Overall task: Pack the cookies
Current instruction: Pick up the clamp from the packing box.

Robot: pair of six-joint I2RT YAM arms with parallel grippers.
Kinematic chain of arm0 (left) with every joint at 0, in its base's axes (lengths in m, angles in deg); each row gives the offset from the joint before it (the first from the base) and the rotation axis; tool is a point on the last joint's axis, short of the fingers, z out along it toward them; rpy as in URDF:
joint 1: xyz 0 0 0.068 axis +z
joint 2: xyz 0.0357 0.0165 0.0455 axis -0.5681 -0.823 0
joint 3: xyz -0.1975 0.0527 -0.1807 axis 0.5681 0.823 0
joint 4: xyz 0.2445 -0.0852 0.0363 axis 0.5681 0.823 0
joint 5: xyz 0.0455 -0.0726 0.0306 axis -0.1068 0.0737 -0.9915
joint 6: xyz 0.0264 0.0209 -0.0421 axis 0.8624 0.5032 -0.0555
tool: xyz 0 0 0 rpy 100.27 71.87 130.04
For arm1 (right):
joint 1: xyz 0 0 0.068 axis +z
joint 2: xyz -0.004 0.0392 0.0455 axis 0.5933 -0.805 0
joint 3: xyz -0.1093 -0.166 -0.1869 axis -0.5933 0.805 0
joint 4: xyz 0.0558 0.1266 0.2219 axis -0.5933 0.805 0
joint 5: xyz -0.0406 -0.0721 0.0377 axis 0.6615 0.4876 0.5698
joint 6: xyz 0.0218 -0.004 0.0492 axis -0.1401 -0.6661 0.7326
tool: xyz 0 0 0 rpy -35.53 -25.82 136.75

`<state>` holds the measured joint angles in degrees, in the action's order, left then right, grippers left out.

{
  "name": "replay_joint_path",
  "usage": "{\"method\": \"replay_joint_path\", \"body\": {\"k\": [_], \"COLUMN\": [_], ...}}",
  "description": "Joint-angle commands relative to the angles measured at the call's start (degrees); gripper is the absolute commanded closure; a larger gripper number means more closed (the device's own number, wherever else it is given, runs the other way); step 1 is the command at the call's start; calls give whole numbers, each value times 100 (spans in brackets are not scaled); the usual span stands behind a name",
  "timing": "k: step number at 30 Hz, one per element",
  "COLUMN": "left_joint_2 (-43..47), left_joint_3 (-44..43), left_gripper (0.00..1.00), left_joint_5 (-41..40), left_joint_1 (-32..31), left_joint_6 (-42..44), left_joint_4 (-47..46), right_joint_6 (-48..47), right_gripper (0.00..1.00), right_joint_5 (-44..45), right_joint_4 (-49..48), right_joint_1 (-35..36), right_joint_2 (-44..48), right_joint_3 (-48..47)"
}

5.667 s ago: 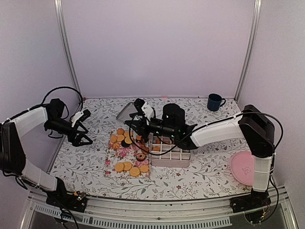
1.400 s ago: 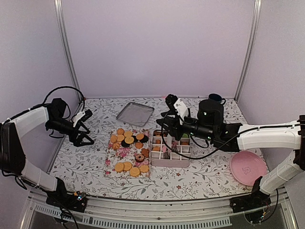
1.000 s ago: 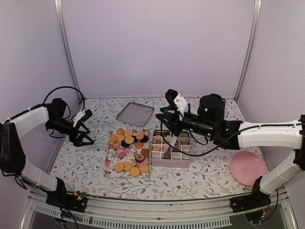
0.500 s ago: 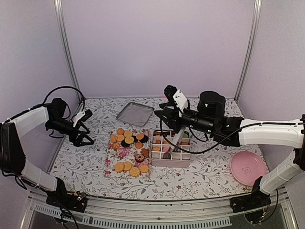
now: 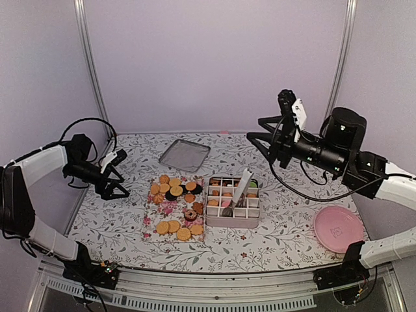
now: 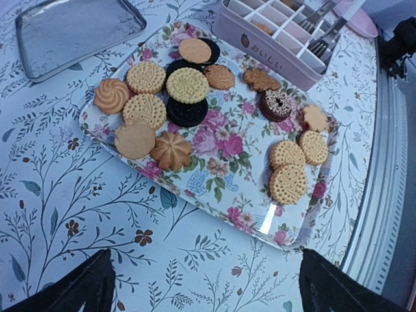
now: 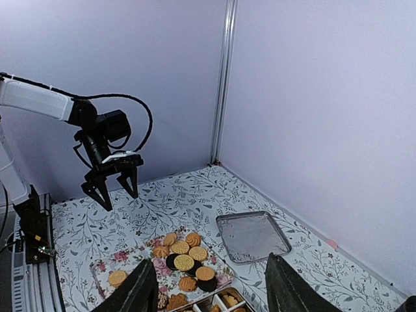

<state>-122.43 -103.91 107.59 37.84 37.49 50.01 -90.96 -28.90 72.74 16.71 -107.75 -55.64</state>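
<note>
Several cookies [image 5: 173,193] lie on a floral tray [image 5: 151,216], golden ones mixed with dark ones [image 6: 188,112]. More cookies sit in the compartments of a pink divided box [image 5: 233,221], where a silvery utensil [image 5: 241,186] leans. My left gripper [image 5: 110,186] hovers open left of the tray, its fingers [image 6: 84,289] framing the tray's near edge. My right gripper [image 5: 255,129] is raised high above and to the right of the box, open and empty. Its wrist view looks out across the table.
An empty metal tray [image 5: 184,155] lies behind the floral tray. A pink plate [image 5: 338,229] sits at the right front. The metal tray [image 7: 252,235] also shows below the right gripper, with purple walls and corner posts behind.
My right gripper opened, let go of the utensil now leaning in the box, and rose up and back to the right. The left arm stayed still.
</note>
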Motion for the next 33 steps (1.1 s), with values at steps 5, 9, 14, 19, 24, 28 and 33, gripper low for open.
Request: {"method": "replay_joint_path", "body": {"k": [5, 9, 14, 19, 24, 28, 33], "left_joint_2": [-85, -100, -113, -109, -83, -85, -118], "left_joint_3": [-134, -168, -228, -241, -274, -268, -284], "left_gripper": [1, 1, 1, 1, 1, 1, 2], "left_joint_5": [113, 103, 92, 73, 56, 39, 70], "left_joint_1": [-85, -85, -106, -124, -133, -137, -155], "left_joint_6": [58, 32, 1, 0, 0, 3, -9], "left_joint_4": [78, 81, 115, 147, 176, 181, 185], "right_joint_6": [582, 468, 106, -139, -252, -357, -495], "right_gripper": [47, 50, 55, 64, 67, 70, 78], "right_joint_5": [103, -48, 34, 337, 415, 465, 362], "right_joint_4": [932, 401, -197, -807, -1242, -1365, -1421], "right_joint_1": [-40, -45, -38, -91, -129, -162, -232], "right_joint_2": [1186, 927, 53, -644, -996, -1055, -1179], "right_joint_3": [1983, 2302, 2227, 2149, 2075, 2064, 1927]}}
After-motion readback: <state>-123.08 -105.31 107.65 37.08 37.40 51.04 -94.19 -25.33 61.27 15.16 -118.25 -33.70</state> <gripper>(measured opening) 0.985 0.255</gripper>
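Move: The clamp leans upright in the packing box: its middle is about 26 cm below the right hand, 2 cm ahead and 3 cm left, its handle end sticking up higher. The box is about 36 cm below, 3 cm ahead and 4 cm left; the cookie tray is 25 cm left, 3 cm ahead and 38 cm down. From the left hand the clamp is some 37 cm to the right, level in reach and height. The right fingers come around the clamp's upright handle, closing from over half open to about a quarter. The right hand gets there by swinging briefly back and right while dropping, then easing forward and left onto the handle, ending some 21 cm lower; the fingers, level before, tilt about 20 degrees downward. ##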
